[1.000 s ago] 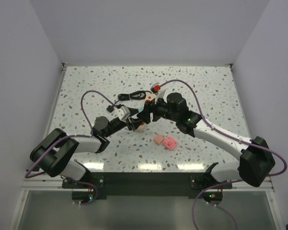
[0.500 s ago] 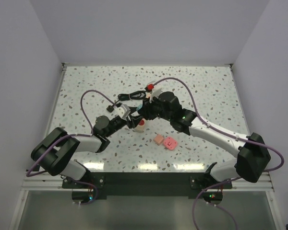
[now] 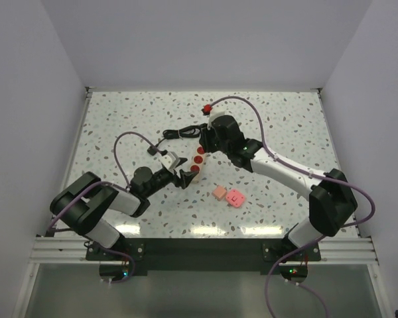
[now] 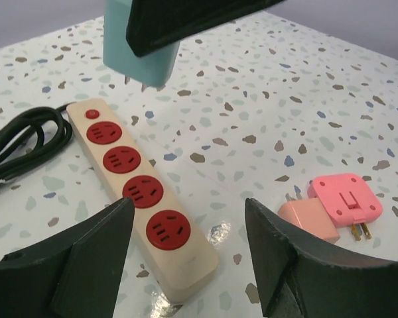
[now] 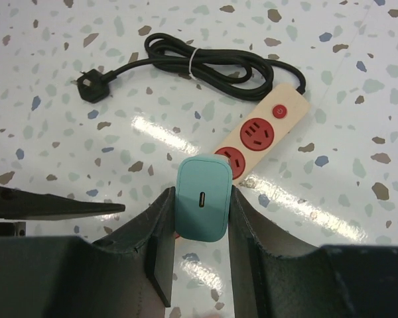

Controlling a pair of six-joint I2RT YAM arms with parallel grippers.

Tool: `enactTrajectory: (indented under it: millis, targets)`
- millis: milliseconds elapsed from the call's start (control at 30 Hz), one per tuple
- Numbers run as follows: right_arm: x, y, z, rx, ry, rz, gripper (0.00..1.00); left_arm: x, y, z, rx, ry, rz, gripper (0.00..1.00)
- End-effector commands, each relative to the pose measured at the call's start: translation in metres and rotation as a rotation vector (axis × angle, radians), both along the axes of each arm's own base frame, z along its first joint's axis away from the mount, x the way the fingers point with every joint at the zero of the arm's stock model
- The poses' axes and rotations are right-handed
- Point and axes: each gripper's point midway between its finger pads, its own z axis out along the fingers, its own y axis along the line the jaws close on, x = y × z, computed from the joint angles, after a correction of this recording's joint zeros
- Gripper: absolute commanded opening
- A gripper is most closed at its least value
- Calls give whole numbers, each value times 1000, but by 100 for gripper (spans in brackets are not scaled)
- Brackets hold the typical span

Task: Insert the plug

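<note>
A teal plug (image 5: pixel 202 199) is clamped between the fingers of my right gripper (image 5: pixel 200 195), which is shut on it. In the left wrist view the teal plug (image 4: pixel 139 50) hangs above the table beside the switch end of the beige power strip (image 4: pixel 142 199), clear of it. The strip (image 3: pixel 198 162) lies flat with several red sockets facing up. My left gripper (image 4: pixel 189 202) is open low over the strip's near end, one finger on each side and neither touching it. In the top view my right gripper (image 3: pixel 203 142) is above the strip's far end and my left gripper (image 3: pixel 184 175) is at its near end.
The strip's black cord (image 3: pixel 182 132) lies coiled behind it, its black plug (image 5: pixel 93 89) on the table. A pink adapter (image 3: pixel 235 197) and a paler pink adapter (image 3: pixel 219 192) lie to the right of the strip, close to my left gripper's right finger (image 4: pixel 285 265).
My right gripper has shut on the teal plug and moved forward with it. My left gripper has opened and moved down. The strip now lies flat.
</note>
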Motion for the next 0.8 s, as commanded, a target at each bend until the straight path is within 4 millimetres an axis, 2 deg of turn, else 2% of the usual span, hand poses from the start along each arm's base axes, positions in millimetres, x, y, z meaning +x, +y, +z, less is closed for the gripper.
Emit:
enactTrajectory:
  millis: [0,100,300,567,767]
  targets:
    - [22,-5,15,6,-43,-61,0,7,-4,16,-71,-60,17,73]
    - [28,-12,5,1,-23,-84,0,12,-7,3,-59,-31,17,73]
    - [34,-25,-1,0,-11,-114,0,19,-18,-19,-43,28,-5,73]
    - [35,-35,-7,-11,-4,-127,0,31,-26,-38,-36,82,3,75]
    - [37,-35,-11,-12,3,-122,0,32,-29,-47,-39,110,-7,75]
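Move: Below the open left hand, the power strip's near end lies about 10 cm down, 5 cm ahead and 4 cm to the right; the peach block is some 13 cm right and 3 cm back. From the right hand, which already holds the teal plug, the strip's far socket is roughly 11 cm straight ahead and 17 cm down. The black cord coil lies about 14 cm ahead and 9 cm left of that hand. Dropping about 8 cm towards the power strip's near end, the left hand then also eases a few centimetres forward and to the right; its fingers tip down by some 10 degrees and stay wide open around that end. The right hand, keeping its hold on the teal plug, slides right and forward about 5 cm while sinking 2 cm, towards the strip's far end. ##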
